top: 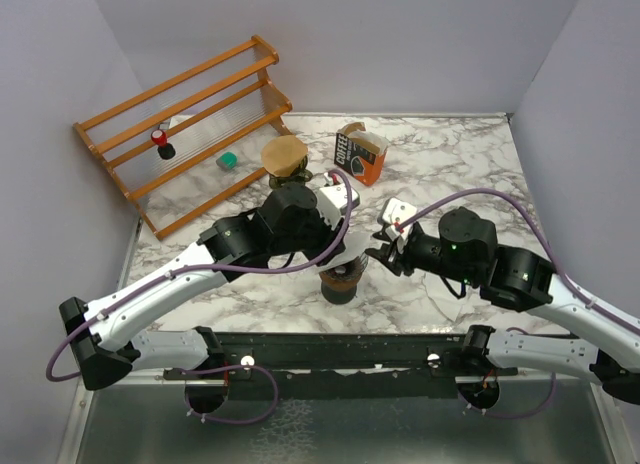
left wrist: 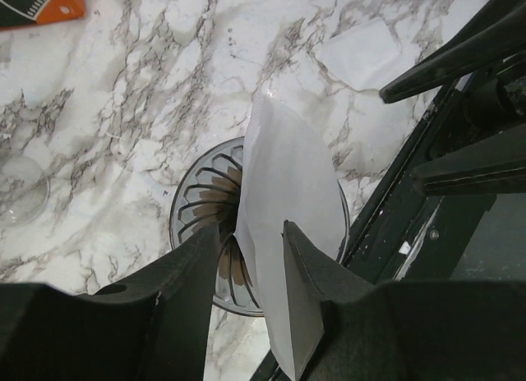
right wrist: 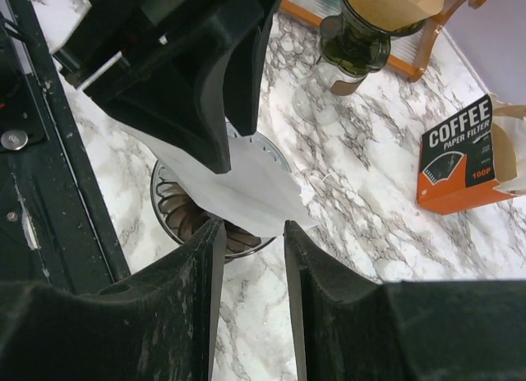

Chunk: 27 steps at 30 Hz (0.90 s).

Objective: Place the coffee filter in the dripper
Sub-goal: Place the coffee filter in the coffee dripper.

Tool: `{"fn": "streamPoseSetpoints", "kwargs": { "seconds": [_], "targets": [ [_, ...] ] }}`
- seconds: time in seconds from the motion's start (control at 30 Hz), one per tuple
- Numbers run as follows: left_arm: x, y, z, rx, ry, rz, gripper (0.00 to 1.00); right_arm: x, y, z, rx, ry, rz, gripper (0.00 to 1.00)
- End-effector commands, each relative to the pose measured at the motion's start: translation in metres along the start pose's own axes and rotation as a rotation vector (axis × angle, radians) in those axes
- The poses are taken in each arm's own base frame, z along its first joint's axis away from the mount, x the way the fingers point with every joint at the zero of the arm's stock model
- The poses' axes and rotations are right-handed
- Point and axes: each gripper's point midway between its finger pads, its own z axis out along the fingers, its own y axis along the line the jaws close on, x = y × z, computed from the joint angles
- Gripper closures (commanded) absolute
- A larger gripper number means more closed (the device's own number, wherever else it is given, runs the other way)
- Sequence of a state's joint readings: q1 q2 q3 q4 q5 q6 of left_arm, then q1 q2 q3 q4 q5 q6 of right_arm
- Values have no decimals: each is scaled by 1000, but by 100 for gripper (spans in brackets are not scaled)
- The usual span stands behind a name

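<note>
The white paper coffee filter [left wrist: 288, 192] stands on edge over the ribbed glass dripper [left wrist: 197, 208], its lower end down in the cone. My left gripper [left wrist: 251, 229] is open around it: the filter leans on the right finger, with a gap to the left one. In the right wrist view the filter [right wrist: 238, 180] lies across the dripper [right wrist: 177, 208] below the left gripper's fingers. My right gripper [right wrist: 254, 225] is open just beside the dripper's rim, nothing between its fingers. From above, both grippers meet over the dripper [top: 340, 281].
An orange coffee filter box [top: 360, 154] stands at the back. A carafe with a brown filter [top: 285, 159] is beside it. A wooden rack [top: 190, 124] lies at the back left. A loose white filter [left wrist: 362, 57] lies on the marble.
</note>
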<state>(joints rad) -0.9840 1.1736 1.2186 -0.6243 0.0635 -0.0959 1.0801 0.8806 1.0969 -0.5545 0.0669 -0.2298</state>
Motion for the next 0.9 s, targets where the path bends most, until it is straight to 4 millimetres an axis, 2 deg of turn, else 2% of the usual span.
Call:
{"fn": "streamPoseSetpoints", "kwargs": {
  "seconds": [0.0,0.17,0.2,0.3,0.4,0.63,0.87],
  "targets": [
    [-33,-13,-21,56,-106,38,61,-2,0,-2,14,-23,23,60],
    [-46,-24,-36,109,-144,43,63,-4,-3,-7,27,-35,26,60],
    [-49,-26,-39,120,-152,41,69,-4,-3,-8,28,-37,27,60],
    [-53,-36,-45,168,-160,38,99,-5,-5,-10,35,-40,26,59],
    [-51,-40,-43,192,-147,32,100,-3,-4,-10,34,-41,29,60],
    [-35,-38,-24,189,-65,22,100,0,-3,-9,34,-37,34,59],
    [-22,-18,-6,86,-4,31,100,2,-3,-11,33,-34,32,59]
  ]
}}
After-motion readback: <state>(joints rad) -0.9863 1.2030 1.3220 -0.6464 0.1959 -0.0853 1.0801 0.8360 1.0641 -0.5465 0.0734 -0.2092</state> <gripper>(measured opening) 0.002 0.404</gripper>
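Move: The paper coffee filter stands in the dripper with its upper part between the left hand's open fingers, its middle about 3 cm below that hand, 2 ahead and 2 to the right. The dripper's middle is roughly 9 cm below, 2 ahead and 1 to the right. The coffee box stands some 27 cm ahead and 6 right, the green dripper 24 ahead and 10 left. From the right hand, the filter lies about 7 cm left, 3 ahead and 5 below. Its open fingers straddling the already released filter, the left hand draws up clear of the paper by about 6 cm, easing back a little. It shuts its fingers fully on the way, then turns back down some 3 cm and slightly right, with closed tips over the filter; no fresh contact can be made out. ##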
